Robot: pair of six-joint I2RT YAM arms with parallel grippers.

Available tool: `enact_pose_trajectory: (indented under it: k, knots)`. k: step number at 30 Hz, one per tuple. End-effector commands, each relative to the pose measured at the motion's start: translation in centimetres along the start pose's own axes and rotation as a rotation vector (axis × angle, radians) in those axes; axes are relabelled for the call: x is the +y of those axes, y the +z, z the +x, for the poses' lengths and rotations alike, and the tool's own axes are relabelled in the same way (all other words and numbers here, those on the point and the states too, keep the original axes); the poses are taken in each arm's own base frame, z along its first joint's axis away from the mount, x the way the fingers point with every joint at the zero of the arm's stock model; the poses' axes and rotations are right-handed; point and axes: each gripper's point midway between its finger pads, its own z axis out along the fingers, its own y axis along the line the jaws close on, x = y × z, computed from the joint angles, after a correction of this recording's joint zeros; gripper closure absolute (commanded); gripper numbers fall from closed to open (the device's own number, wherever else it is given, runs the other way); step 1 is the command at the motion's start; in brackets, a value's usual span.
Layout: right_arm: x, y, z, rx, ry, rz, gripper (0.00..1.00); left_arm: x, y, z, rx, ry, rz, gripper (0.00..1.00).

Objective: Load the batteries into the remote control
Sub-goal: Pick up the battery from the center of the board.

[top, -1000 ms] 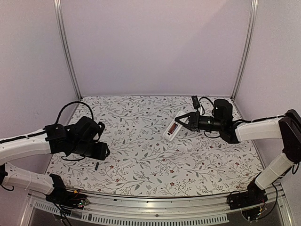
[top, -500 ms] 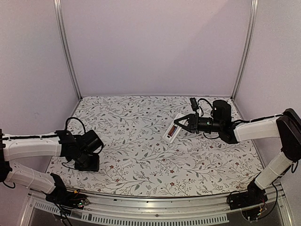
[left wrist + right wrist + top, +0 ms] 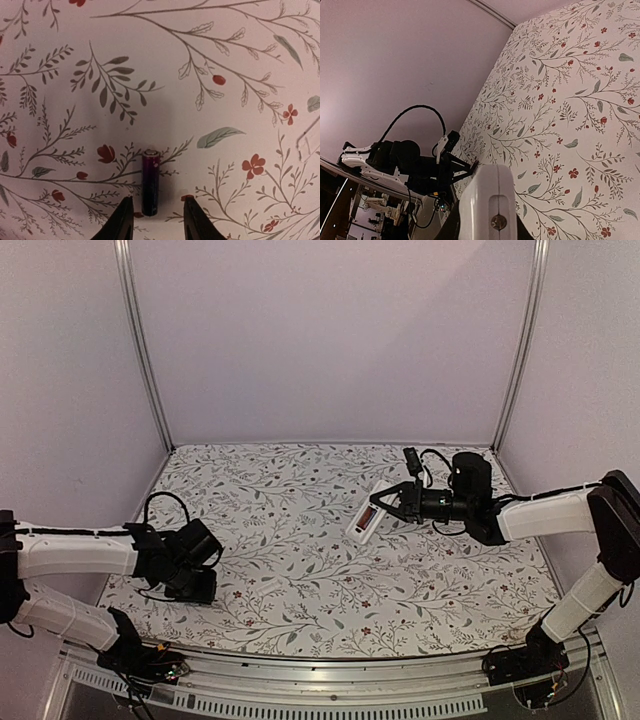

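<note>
A small dark battery [image 3: 150, 182] lies on the floral table cloth, its metal cap pointing away from me. My left gripper [image 3: 156, 221] is low over it and open. One black fingertip [image 3: 121, 222] stands on each side of the battery's near end, with a gap on both sides. In the top view the left gripper [image 3: 199, 587] covers the battery. My right gripper [image 3: 400, 504] is shut on the white remote control [image 3: 371, 512] and holds it tilted above the table at centre right. The remote control's end [image 3: 487, 202], with a slot and a screw, fills the right wrist view's bottom.
A small flat white cover piece [image 3: 268, 587] lies on the cloth to the right of the left gripper. The table's back wall and metal corner posts [image 3: 141, 350] frame the work area. The near aluminium rail [image 3: 330, 672] runs along the front edge.
My left arm has swung down and toward the near edge, lowering its gripper onto the spot where the battery lay in the top view. The right arm with the remote barely moved.
</note>
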Motion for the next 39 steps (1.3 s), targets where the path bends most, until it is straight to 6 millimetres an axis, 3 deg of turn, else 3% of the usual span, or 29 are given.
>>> enact_pose_trajectory:
  k: [1,15,20,27,33,39]
  knots:
    - [0.5,0.2,-0.8,-0.011,-0.010,-0.026,1.00,-0.2,1.1,-0.7,-0.021,0.037,0.002,0.66]
    - [-0.2,0.5,-0.5,0.000,0.018,-0.016,1.00,-2.3,2.8,-0.2,0.046,0.157,-0.004,0.97]
    - [-0.1,0.7,-0.3,0.004,0.031,-0.042,1.00,-8.5,-0.4,-2.8,-0.062,0.287,0.136,1.00]
    - [-0.6,1.4,0.6,0.009,0.132,-0.134,1.00,-17.4,-7.9,-7.2,-0.159,0.429,0.407,1.00]
    - [-1.1,2.1,1.5,0.013,0.248,-0.217,1.00,-22.4,-10.9,-7.5,-0.136,0.510,0.526,1.00]
    - [-1.7,3.4,3.5,0.076,0.258,-0.157,1.00,-25.1,-11.7,-7.2,-0.063,0.523,0.598,1.00]
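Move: The battery lies almost between the left hand's open fingers, its middle about 2 cm ahead of the hand point, level with it sideways and roughly 1 cm below. The clear battery cover lies some 14 cm to the left hand's right and 3 cm ahead, near table height. The remote, held by the right hand, is about 35 cm right, 8 cm ahead and 16 cm up. From the right hand the battery lies about 39 cm left, 13 cm back and 18 cm below. Down a last centimetre or so, the left fingers close on the battery's near end and pinch it; then the hand sweeps about 24 cm right and 14 cm up, slightly forward, towards the remote, turning some 35 degrees clockwise while the fingertips swing rightward. The right hand keeps its grip on the remote, lowering it about 5 cm, easing left and tilting it. ##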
